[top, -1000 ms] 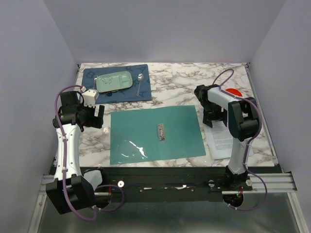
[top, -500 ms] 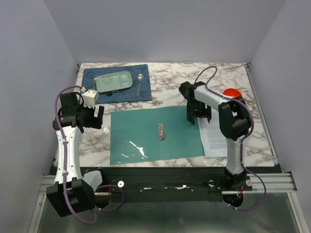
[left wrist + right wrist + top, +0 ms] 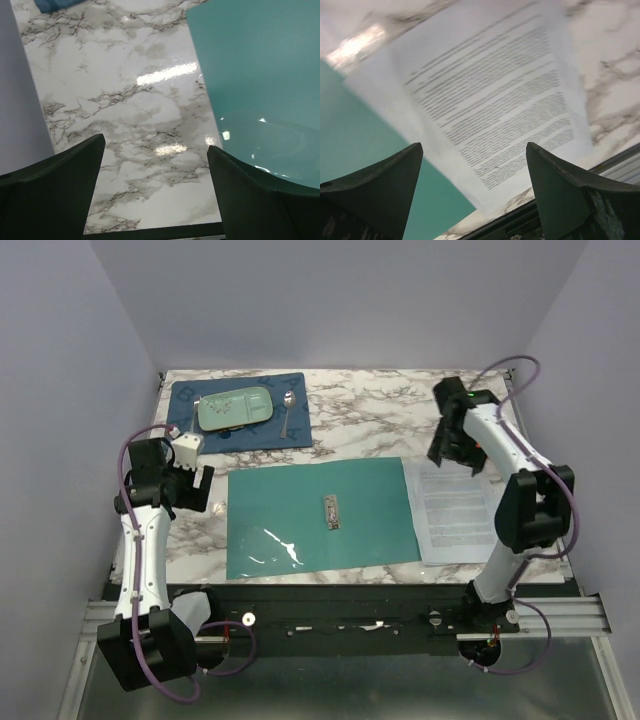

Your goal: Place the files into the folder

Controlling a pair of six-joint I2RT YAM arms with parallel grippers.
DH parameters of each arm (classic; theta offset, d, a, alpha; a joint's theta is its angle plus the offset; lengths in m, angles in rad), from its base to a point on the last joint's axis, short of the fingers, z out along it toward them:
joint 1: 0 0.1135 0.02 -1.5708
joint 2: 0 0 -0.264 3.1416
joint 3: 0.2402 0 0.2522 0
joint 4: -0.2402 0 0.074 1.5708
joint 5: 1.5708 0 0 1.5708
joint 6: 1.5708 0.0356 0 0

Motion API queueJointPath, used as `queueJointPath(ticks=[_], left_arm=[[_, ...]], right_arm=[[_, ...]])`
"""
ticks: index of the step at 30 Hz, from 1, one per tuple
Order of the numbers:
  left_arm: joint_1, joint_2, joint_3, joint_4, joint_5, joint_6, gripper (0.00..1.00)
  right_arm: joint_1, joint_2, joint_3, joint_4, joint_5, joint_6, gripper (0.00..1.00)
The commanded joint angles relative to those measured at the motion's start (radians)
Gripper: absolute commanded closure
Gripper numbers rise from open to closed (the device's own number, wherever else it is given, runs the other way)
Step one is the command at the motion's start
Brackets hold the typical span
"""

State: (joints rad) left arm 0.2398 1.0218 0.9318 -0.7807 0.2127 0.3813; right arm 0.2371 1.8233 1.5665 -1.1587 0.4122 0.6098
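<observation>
The teal folder (image 3: pixel 320 510) lies open and flat at the table's middle, with its metal clip (image 3: pixel 331 511) at the spine. The files (image 3: pixel 455 508), white printed sheets, lie flat just right of it, their left edge at or slightly over the folder's right edge. My right gripper (image 3: pixel 455 445) is open and empty, raised above the far end of the files. In the right wrist view, the gripper (image 3: pixel 474 146) looks down on the files (image 3: pixel 495 95) and the folder (image 3: pixel 365 150). My left gripper (image 3: pixel 187 490) is open and empty over bare marble left of the folder, as the left wrist view (image 3: pixel 155 145) shows, with the folder (image 3: pixel 260 75) at its right.
A dark blue placemat (image 3: pixel 290 435) at the back left holds a pale green tray (image 3: pixel 235 408) and a spoon (image 3: pixel 288 410). A small white block (image 3: pixel 186 446) is part of my left wrist. Walls close in the table's left, right and back.
My right arm swung from the folder's right edge up and back to the right. The files slid left and back against the folder and now lie uncovered. The left arm barely moved.
</observation>
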Motion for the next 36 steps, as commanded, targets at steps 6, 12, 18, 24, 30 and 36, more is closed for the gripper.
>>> queueJointPath(ticks=[6,12,18,24,30,36], left_arm=[[0.009,0.027,-0.303,0.291,-0.357,0.246,0.01],[0.010,0.115,-0.352,0.405,-0.381,0.243,0.01],[-0.010,0.199,-0.356,0.455,-0.375,0.214,0.01],[-0.124,0.216,-0.373,0.480,-0.394,0.162,0.01],[-0.194,0.270,-0.372,0.500,-0.412,0.108,0.01],[-0.218,0.279,-0.375,0.506,-0.404,0.093,0.01]], right_arm=[[-0.330,-0.117,-0.221,-0.036,0.189,0.097,0.08],[-0.436,-0.058,-0.201,-0.070,0.243,0.100,0.06],[-0.470,0.072,-0.146,-0.143,0.278,0.148,0.05],[-0.469,0.122,-0.167,-0.162,0.295,0.183,0.05],[-0.469,0.162,-0.200,-0.154,0.274,0.189,0.05],[-0.447,0.125,-0.263,-0.055,0.185,0.133,0.05]])
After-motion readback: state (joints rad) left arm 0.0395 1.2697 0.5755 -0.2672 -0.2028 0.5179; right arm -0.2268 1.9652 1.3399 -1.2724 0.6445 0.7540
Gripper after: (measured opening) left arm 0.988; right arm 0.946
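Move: The files' middle lies about 9 cm back from the right gripper, 3 cm to its right and 9 cm below, with their right edge some 10 cm beyond that. From the same gripper, the orange bowl stands 12 cm ahead and 9 cm right; the open folder's middle is 29 cm left and 10 cm back. From the left gripper, the folder's middle is about 28 cm right, 3 cm back and 15 cm below; the files are 61 cm right and level with it. Swing the open right gripper about 17 cm right and 12 cm back, past the files to their right edge, turning it some 30 degrees clockwise and sinking mainly in the second half. Meanwhile lower the open left gripper 12 cm towards the bare marble beside the folder's left edge, drifting left, then partly back towards the folder, its left side rolling up. ##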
